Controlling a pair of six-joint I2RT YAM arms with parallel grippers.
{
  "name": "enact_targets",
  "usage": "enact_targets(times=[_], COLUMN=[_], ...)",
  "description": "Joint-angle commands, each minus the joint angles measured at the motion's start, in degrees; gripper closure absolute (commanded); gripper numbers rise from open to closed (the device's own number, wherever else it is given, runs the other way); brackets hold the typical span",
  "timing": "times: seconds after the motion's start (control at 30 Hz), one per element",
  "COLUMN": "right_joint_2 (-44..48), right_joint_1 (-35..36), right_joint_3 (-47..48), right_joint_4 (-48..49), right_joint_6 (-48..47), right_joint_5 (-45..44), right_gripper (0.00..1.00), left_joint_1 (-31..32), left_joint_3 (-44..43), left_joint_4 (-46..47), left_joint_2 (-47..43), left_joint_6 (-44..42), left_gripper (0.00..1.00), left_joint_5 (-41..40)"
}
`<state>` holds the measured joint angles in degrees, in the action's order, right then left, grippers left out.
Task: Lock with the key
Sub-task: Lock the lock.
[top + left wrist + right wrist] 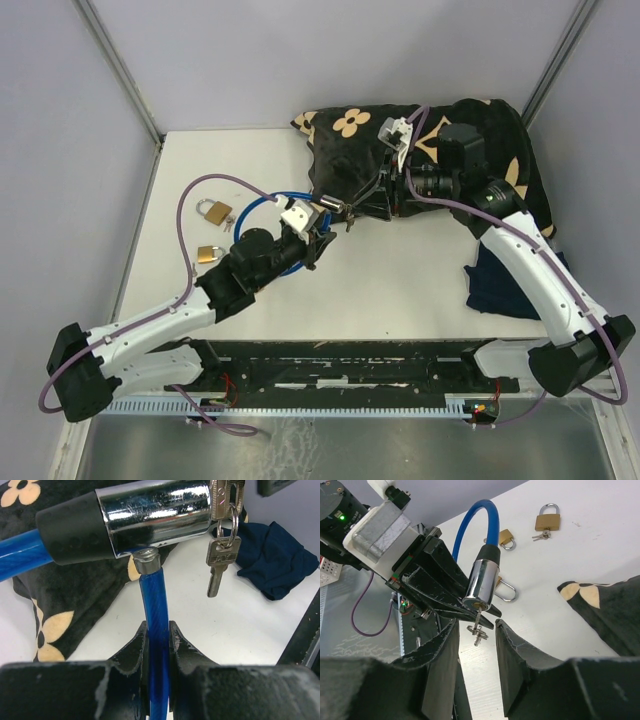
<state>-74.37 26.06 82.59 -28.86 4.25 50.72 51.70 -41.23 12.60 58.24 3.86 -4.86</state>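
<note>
My left gripper (158, 630) is shut on the blue cable (155, 600) of a cable lock, just below its chrome barrel (155, 515). A key (222, 500) sits in the barrel's end, and a second key (219, 565) hangs from its ring. In the right wrist view the barrel (484, 582) points at my right gripper (476, 630), which is open. The inserted key (479, 620) lies between the two fingers and touches neither. From above, the left gripper (322, 228) and right gripper (352, 210) meet at mid-table.
Two brass padlocks (213, 211) (210, 254) lie at the left of the table; a third padlock (505, 590) shows under the barrel. A black flowered cloth (350, 150) covers the back right. A navy cloth (500, 285) lies at the right.
</note>
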Motion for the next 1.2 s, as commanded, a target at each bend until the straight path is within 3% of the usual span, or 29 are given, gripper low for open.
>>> enact_targets(times=[0.0,0.37,0.93,1.17], right_joint_2=[0.0,-0.3,-0.7,-0.8], right_joint_1=[-0.2,0.0,1.8,2.4], right_joint_3=[-0.9,-1.1,-0.5,1.3], right_joint_4=[6.5,7.0,3.0,0.3], right_joint_6=[2.3,2.5,-1.3,-4.5], right_joint_5=[-0.3,-0.5,-3.5,-4.3], right_gripper=[0.59,0.77,0.75,0.93], left_joint_1=[0.7,0.9,0.8,0.8], left_joint_3=[-3.8,-4.0,-4.7,-4.9], left_joint_4=[5.9,5.8,5.4,5.0], left_joint_2=[0.0,0.1,0.6,0.8], left_joint_6=[3.1,3.6,5.0,5.2], left_gripper=[0.97,0.97,0.97,0.97], left_joint_5=[-1.9,-2.1,-2.3,-2.1])
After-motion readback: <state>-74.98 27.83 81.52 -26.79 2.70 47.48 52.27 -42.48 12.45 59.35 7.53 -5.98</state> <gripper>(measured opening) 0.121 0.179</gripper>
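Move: The key already stuck in the cylinder lock's end sits just off the right fingertips, about 1 cm to the left, 1 cm ahead and 1 cm lower. From the right hand, the spare key hangs some 4 cm lower, 1 cm left and level front to back; the lock's body is about 4 cm left and 2 cm ahead, at its height. From the left hand, holding the blue cable below the lock, the stuck key is roughly 2 cm ahead, 4 cm right and 6 cm up. The right fingers, parted around the head of the key in the lock at first, close until they pinch it. The right hand eases about 1 cm forward and left to it, then sinks nearly 1 cm, hardly turning. The left hand keeps its shut grip on the blue cable, holding the lock almost still. ##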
